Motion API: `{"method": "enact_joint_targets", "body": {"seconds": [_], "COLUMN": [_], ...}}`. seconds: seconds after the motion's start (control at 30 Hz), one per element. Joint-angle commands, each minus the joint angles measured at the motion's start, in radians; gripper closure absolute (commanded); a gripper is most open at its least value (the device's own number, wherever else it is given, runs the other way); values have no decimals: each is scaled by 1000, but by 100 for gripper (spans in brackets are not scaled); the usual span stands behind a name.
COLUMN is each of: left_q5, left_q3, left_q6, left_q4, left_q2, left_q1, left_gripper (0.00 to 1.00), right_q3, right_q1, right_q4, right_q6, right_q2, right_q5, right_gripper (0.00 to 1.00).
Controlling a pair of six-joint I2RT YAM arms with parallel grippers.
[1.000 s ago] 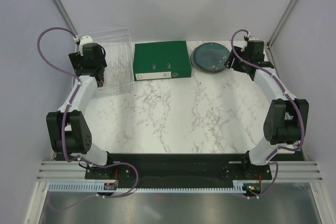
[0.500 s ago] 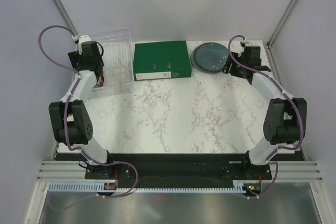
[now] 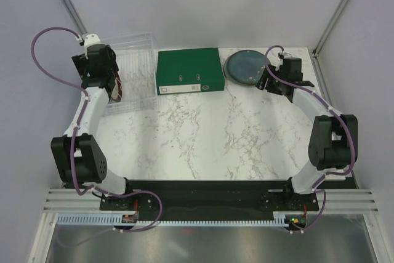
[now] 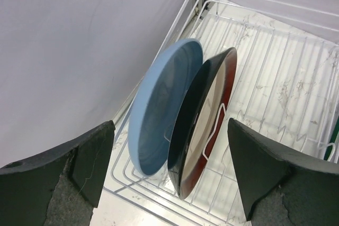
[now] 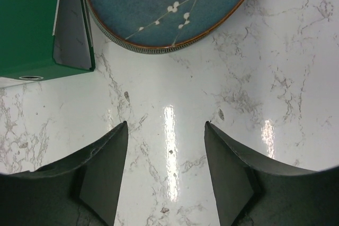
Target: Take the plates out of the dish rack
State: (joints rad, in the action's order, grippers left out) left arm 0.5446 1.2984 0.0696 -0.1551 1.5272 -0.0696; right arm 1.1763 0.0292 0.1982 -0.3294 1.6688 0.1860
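The white wire dish rack (image 3: pixel 136 72) stands at the back left. In the left wrist view the rack (image 4: pixel 275 72) holds two plates on edge: a light blue plate (image 4: pixel 153 115) and a reddish-brown plate with a cream centre (image 4: pixel 212 115) leaning against it. My left gripper (image 4: pixel 170 128) is open above them, one finger on each side, touching neither; it also shows in the top view (image 3: pixel 114 85). A dark grey-blue plate with a white blossom pattern (image 5: pixel 159 3) lies flat on the table at the back right (image 3: pixel 246 67). My right gripper (image 5: pixel 166 128) is open and empty over bare marble just near of it (image 3: pixel 265 82).
A green binder (image 3: pixel 189 71) lies between the rack and the flat plate; its corner shows in the right wrist view (image 5: pixel 32 19). A ribbed grey rim (image 5: pixel 132 47) shows under the flat plate's near edge. The white enclosure wall (image 4: pixel 63 51) runs close along the rack's left side.
My left wrist has swung back and to the left over the rack's end. My right gripper has drawn a little left and nearer, off the flat plate.
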Motion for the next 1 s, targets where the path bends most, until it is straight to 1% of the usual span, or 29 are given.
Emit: {"method": "enact_joint_targets", "body": {"seconds": [0.0, 0.43, 0.53, 0.63, 0.77, 0.8, 0.83, 0.9, 0.93, 0.97], "left_q5": [-3, -34, -31, -9, 23, 35, 35, 43, 51, 61], "left_q3": [1, 30, 44, 67, 91, 91, 90, 87, 82, 79], "left_q6": [-11, 13, 12, 3, -7, -5, -11, -13, -23, -31], "left_q4": [26, 20, 20, 25, 35, 46, 57, 63, 83, 89], "left_q2": [-10, 108, 139, 178, 229, 234, 240, 241, 240, 241], "left_q1": [2, 2, 2, 2, 2, 4, 4, 4, 4, 2], "left_gripper": [6, 8, 10, 14, 23, 29, 40, 55, 65, 69], "right_q3": [0, -17, -20, -20, -26, -26, -29, -33, -35, -38], "right_q1": [6, 8, 9, 8, 8, 8, 8, 8, 8, 8], "right_q4": [-45, -66, -68, -68, -69, -68, -68, -68, -68, -68], "right_q6": [-10, -14, -11, -8, -3, -3, -2, -2, -2, 0], "right_q2": [-20, 0, 9, 14, 17, 17, 17, 14, 11, 9], "right_q5": [18, 21, 21, 21, 23, 23, 23, 23, 23, 24], "right_gripper": [33, 33, 33, 34, 34, 34, 34, 34, 34, 34]}}
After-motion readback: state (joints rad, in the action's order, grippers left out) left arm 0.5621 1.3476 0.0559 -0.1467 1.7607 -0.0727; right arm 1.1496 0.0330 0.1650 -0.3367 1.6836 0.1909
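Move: The dark plate with the cream-and-red face stands on edge in the rack, its middle some 8 cm ahead of the left hand, about 1 cm left and 13 cm below. The blue plate stands level with it, about 5 cm farther left. The green box lies about 11 cm ahead of this hand, 32 cm right and 22 cm down. From the right hand the dark plate is roughly 66 cm left, 8 cm ahead and at about the same height. Lower the open left gripper about 8 cm and bring it some 3 cm forward, over the near upper rim of the dark plate, tipping the fingers down about 10 degrees. Slip one finger into the gap beside the blue plate and the other on the cream face side, and begin closing them on the rim near the end, to under half open. ##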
